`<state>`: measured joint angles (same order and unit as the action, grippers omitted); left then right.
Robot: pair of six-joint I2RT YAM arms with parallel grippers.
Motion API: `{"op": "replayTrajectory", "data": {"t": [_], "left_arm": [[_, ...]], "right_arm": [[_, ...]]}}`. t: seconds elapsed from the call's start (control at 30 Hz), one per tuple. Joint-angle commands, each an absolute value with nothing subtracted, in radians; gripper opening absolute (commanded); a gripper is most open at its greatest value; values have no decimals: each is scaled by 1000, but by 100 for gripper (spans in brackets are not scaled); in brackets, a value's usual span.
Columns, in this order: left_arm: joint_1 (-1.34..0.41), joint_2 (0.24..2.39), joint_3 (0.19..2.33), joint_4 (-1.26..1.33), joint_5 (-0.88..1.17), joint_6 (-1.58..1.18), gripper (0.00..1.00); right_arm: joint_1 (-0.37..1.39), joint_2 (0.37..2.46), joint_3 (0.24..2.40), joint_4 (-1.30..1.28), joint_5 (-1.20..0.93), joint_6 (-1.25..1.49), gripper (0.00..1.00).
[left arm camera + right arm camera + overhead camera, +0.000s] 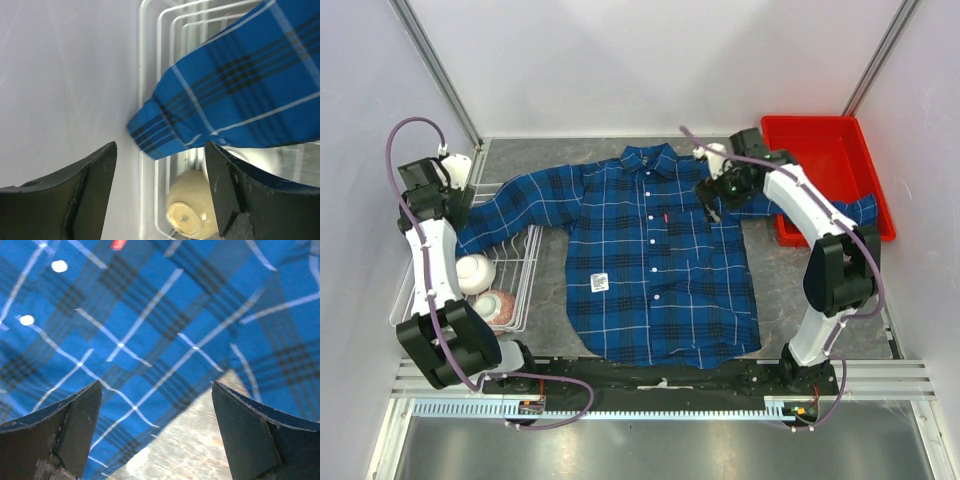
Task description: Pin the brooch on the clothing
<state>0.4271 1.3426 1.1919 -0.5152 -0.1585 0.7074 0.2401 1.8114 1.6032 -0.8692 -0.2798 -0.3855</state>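
Note:
The clothing (pixel 650 270), a blue-and-black plaid shirt, lies spread flat on the table with its collar at the far side. The brooch shows in the top view. My left gripper (pixel 458 200) hangs open at the far left, just above the left sleeve cuff (pixel 165 135), with nothing between its fingers (pixel 95 185). In the left wrist view the open gripper (pixel 160 165) looks down past the cuff. My right gripper (pixel 712 207) hovers open over the shirt's right chest near the armpit. In the right wrist view it (pixel 156 390) frames plaid cloth (pixel 150 315) and bare table, holding nothing.
A white wire basket (pixel 525 270) at the left holds a beige cup (pixel 192 210) and bowls (pixel 472 272); the left sleeve drapes over its far end. A red bin (pixel 830 150) stands at the back right with the right sleeve over its edge. The white brooch (pixel 599 283) sits on the shirt front.

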Motion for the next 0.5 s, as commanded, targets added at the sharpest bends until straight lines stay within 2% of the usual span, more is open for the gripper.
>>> {"op": "replayTrajectory", "data": {"t": [0.0,0.13,0.23,0.33,0.37,0.47], "left_arm": [[426,1312,1340,-653,116,566,79],[425,1290,1384,-754,289,439,80],[423,1258,1367,-773,371,376,80],[425,1232,1330,-778,406,344,80],[425,1226,1321,-779,416,341,80],[425,1197,1281,-779,446,319,80]], "right_arm": [[368,1678,1496,-761,-380,-348,98],[593,1620,1384,-614,-354,-253,98],[779,1629,1376,-539,-301,-226,89],[933,1681,1399,-477,-258,-204,69],[966,1722,1413,-460,-250,-186,59],[1078,1802,1463,-436,-229,-141,49]]}}
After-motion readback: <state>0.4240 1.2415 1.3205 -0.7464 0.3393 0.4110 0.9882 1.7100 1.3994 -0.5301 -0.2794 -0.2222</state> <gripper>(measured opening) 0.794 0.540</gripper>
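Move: Some 18 cm back, 31 cm to the left and about 11 cm below the right hand lies the white card on the shirt. The red pocket tab is about 12 cm to the right hand's left and 2 cm back; the lower front button sits roughly 22 cm back and 15 cm left of that hand, both also 11 cm down. From the left hand the card is about 24 cm back, 31 cm to the right and 18 cm below. Sweeping left and back across the shirt front, the right hand travels about 32 cm at near-constant height towards the white card, turning some 35 degrees counter-clockwise while its empty fingers close to about half. The left hand, fingers already open, moves about 10 cm right and 4 cm up above the basket end of the sleeve, rolling its left side down. ##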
